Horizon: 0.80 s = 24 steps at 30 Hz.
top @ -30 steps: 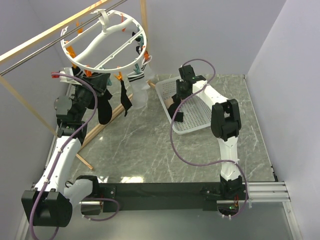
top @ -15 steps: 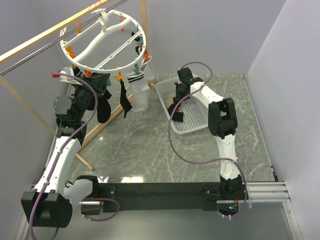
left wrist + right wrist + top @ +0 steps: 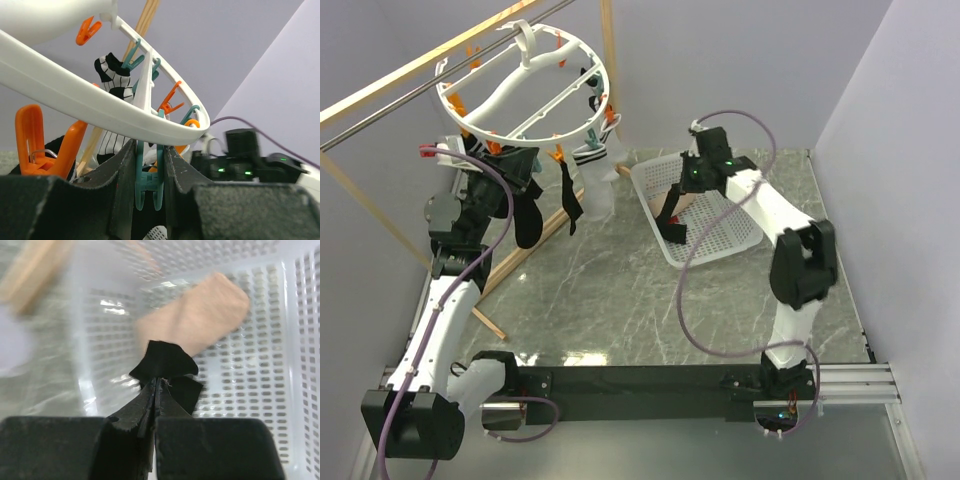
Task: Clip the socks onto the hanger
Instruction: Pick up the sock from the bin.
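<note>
The white round hanger [image 3: 520, 85] hangs from a rail at the back left, with orange and teal clips around it. Two black socks [image 3: 528, 215] and a white striped sock [image 3: 595, 175] hang from it. My left gripper [image 3: 520, 165] is under the rim; in the left wrist view it [image 3: 148, 150] is shut on a teal clip [image 3: 148, 175] below the ring [image 3: 100, 105]. My right gripper [image 3: 680, 195] is shut on a black sock [image 3: 672, 225] that dangles over the white mesh basket [image 3: 720, 235]. The right wrist view shows its jaws [image 3: 156, 385] pinching the sock [image 3: 167, 365].
A beige sock [image 3: 200, 315] lies in the basket [image 3: 250, 380]. A wooden frame leg [image 3: 515, 260] slants across the floor at the left. An orange clip [image 3: 45, 145] sits beside my left fingers. Walls close in left, back and right.
My right arm has swung its elbow out to the right and lifted the black sock higher over the basket. The hanger has tilted slightly; my left gripper stays on the clip.
</note>
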Each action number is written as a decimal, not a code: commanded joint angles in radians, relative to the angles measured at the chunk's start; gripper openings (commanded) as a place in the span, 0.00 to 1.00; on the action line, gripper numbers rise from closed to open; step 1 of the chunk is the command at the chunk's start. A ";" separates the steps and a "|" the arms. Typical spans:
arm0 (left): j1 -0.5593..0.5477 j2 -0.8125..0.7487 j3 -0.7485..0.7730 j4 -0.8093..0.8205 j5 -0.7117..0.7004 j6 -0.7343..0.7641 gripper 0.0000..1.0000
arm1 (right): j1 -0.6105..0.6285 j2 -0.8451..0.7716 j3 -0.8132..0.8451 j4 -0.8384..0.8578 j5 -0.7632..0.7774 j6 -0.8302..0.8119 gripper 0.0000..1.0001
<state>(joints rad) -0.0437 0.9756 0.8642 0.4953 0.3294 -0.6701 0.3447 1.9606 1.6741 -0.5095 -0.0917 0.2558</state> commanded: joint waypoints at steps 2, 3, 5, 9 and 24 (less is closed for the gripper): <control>-0.002 -0.032 0.015 0.032 -0.010 -0.005 0.07 | 0.004 -0.221 -0.141 0.146 -0.109 0.010 0.00; -0.002 -0.037 0.013 0.032 -0.012 -0.003 0.07 | 0.005 -0.244 -0.169 0.155 -0.120 0.010 0.00; -0.004 -0.041 0.012 0.028 -0.010 -0.002 0.07 | 0.005 -0.295 -0.220 0.151 -0.176 -0.001 0.00; -0.004 -0.049 -0.001 0.034 -0.004 -0.013 0.08 | 0.004 -0.402 -0.296 0.143 -0.270 -0.041 0.00; -0.005 -0.086 -0.019 0.000 -0.016 0.004 0.07 | 0.124 -0.520 -0.399 -0.047 -0.338 -0.294 0.00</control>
<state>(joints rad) -0.0456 0.9176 0.8501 0.4862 0.3244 -0.6731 0.3996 1.4334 1.2957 -0.5110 -0.4019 0.0425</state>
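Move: My right hand already pinches the black sock over the bin. Its goal, the teal clip in my left hand at the hanger's rim, lies about 31 cm left, 13 cm back and 28 cm higher. The bin's middle is some 9 cm below, 3 cm ahead and 2 cm right; the beige sock is 11 cm down, 6 cm ahead and 4 cm left. From my left hand, the black sock is about 31 cm right, 12 cm ahead and 32 cm down. With my right fingers kept shut on the black sock, I lift it quickly some 8 cm and then carry it mostly back, about 14 cm in all, closing in on the clip as the hand swings roughly 25 degrees counter-clockwise and its fingertips rise a little. My left hand keeps its grip on the teal clip at the rim, easing back and up by a centimetre or two. ##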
